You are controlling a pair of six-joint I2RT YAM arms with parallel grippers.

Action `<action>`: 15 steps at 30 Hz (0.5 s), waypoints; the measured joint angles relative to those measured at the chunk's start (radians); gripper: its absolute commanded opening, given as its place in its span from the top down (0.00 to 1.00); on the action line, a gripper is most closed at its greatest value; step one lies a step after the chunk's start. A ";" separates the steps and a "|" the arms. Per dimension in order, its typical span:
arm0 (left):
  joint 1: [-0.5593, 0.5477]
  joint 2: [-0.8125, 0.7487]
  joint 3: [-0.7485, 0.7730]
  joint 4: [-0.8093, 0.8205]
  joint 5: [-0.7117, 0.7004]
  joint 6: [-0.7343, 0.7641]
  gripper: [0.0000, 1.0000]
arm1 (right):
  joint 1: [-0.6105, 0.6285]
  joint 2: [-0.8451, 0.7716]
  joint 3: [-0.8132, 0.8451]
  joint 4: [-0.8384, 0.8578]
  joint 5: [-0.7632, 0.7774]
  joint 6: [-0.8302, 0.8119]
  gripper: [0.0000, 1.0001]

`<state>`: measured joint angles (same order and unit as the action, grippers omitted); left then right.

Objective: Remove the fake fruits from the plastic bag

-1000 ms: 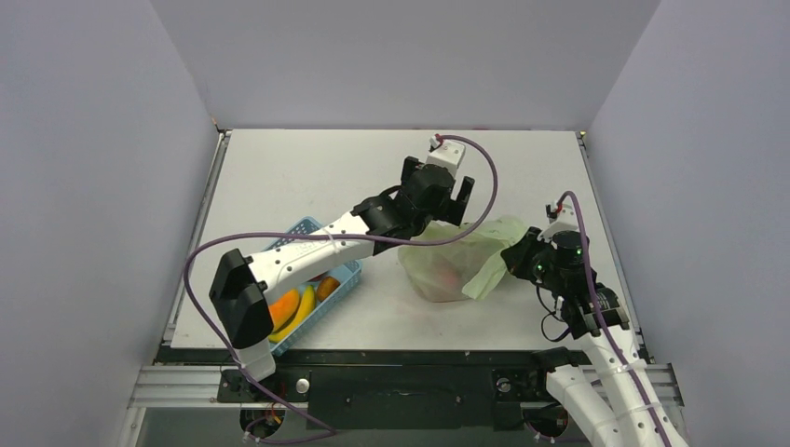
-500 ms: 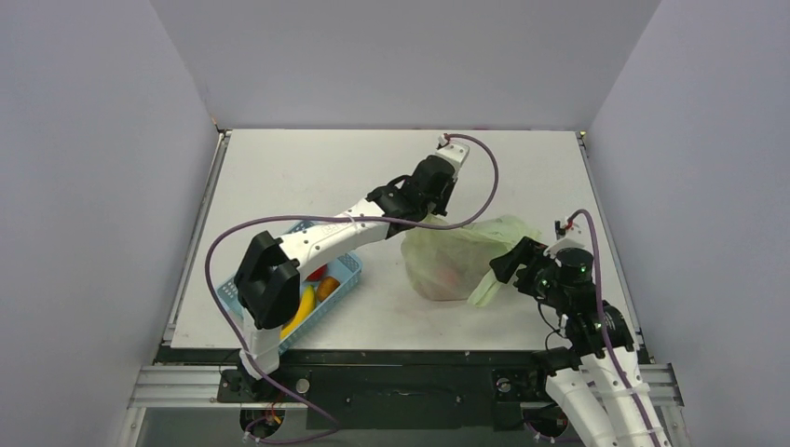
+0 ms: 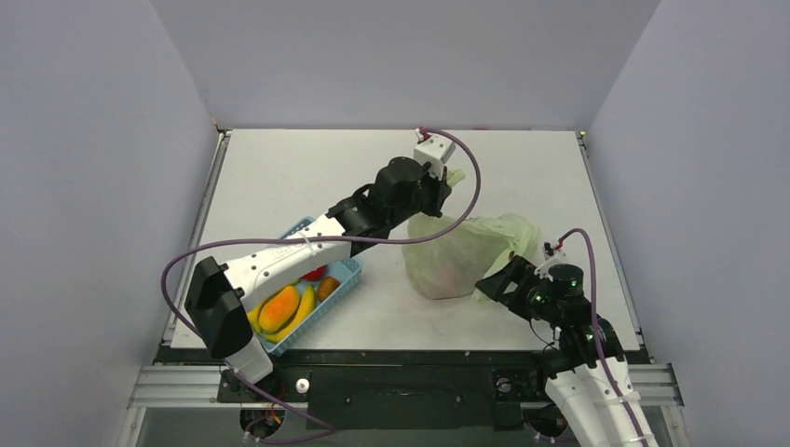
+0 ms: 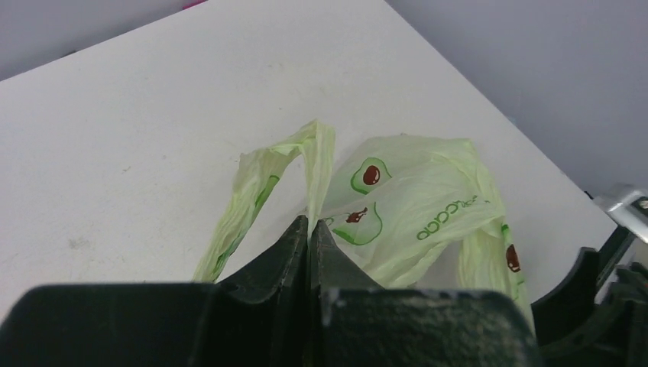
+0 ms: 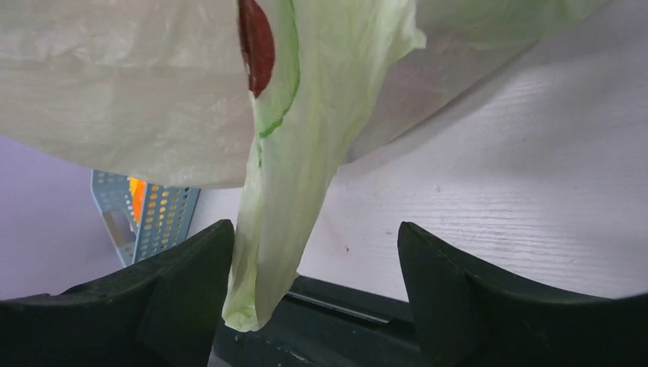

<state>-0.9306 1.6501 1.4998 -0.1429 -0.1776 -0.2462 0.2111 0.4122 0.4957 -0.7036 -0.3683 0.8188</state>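
The pale yellow-green plastic bag lies bunched on the table right of centre. A faint red shape shows through its side; the fake fruits are otherwise hidden inside. My left gripper is at the bag's far side, shut on one tie handle, which is pinched at the fingertips. My right gripper is at the bag's near right corner and open. The other handle strip hangs between its fingers, close to the left finger. The bag's body fills the top of the right wrist view.
A blue lattice basket stands left of the bag, holding yellow bananas, an orange mango-like fruit and a red tomato. Its corner shows in the right wrist view. The table's near edge lies just under my right gripper.
My left gripper has swung to the bag's far side and closed on a handle, pulling it up and back. My right gripper has moved left and toward the near edge.
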 measured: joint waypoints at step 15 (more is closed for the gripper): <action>0.056 -0.019 -0.109 0.198 0.077 -0.127 1.00 | -0.005 0.124 -0.013 0.189 -0.095 0.109 1.00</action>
<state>-0.8745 1.6310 1.3907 0.0555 -0.1001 -0.3733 0.2062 0.5365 0.4824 -0.5144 -0.4633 0.9279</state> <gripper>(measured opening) 0.004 0.005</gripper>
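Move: The loose handle flap of the plastic bag hangs almost between the right hand's open fingers, its middle about 2 cm ahead and 2 cm left of the hand at roughly its height; the bag's fruit-filled body lies some 7 cm left, 6 cm ahead and 6 cm lower. For the left hand, already pinching the other handle, that free flap is about 14 cm back, 10 cm right and 14 cm below. The right hand first dips about 2 cm, easing left, then swings up and forward while still edging left, tilting its left side up some 10 degrees as its wide-open fingers shut on the hanging handle flap and pinch it. The left hand keeps its pinch on the other handle up high, easing back about 1 cm and then forward again while rolling its left side down some 10 degrees. ##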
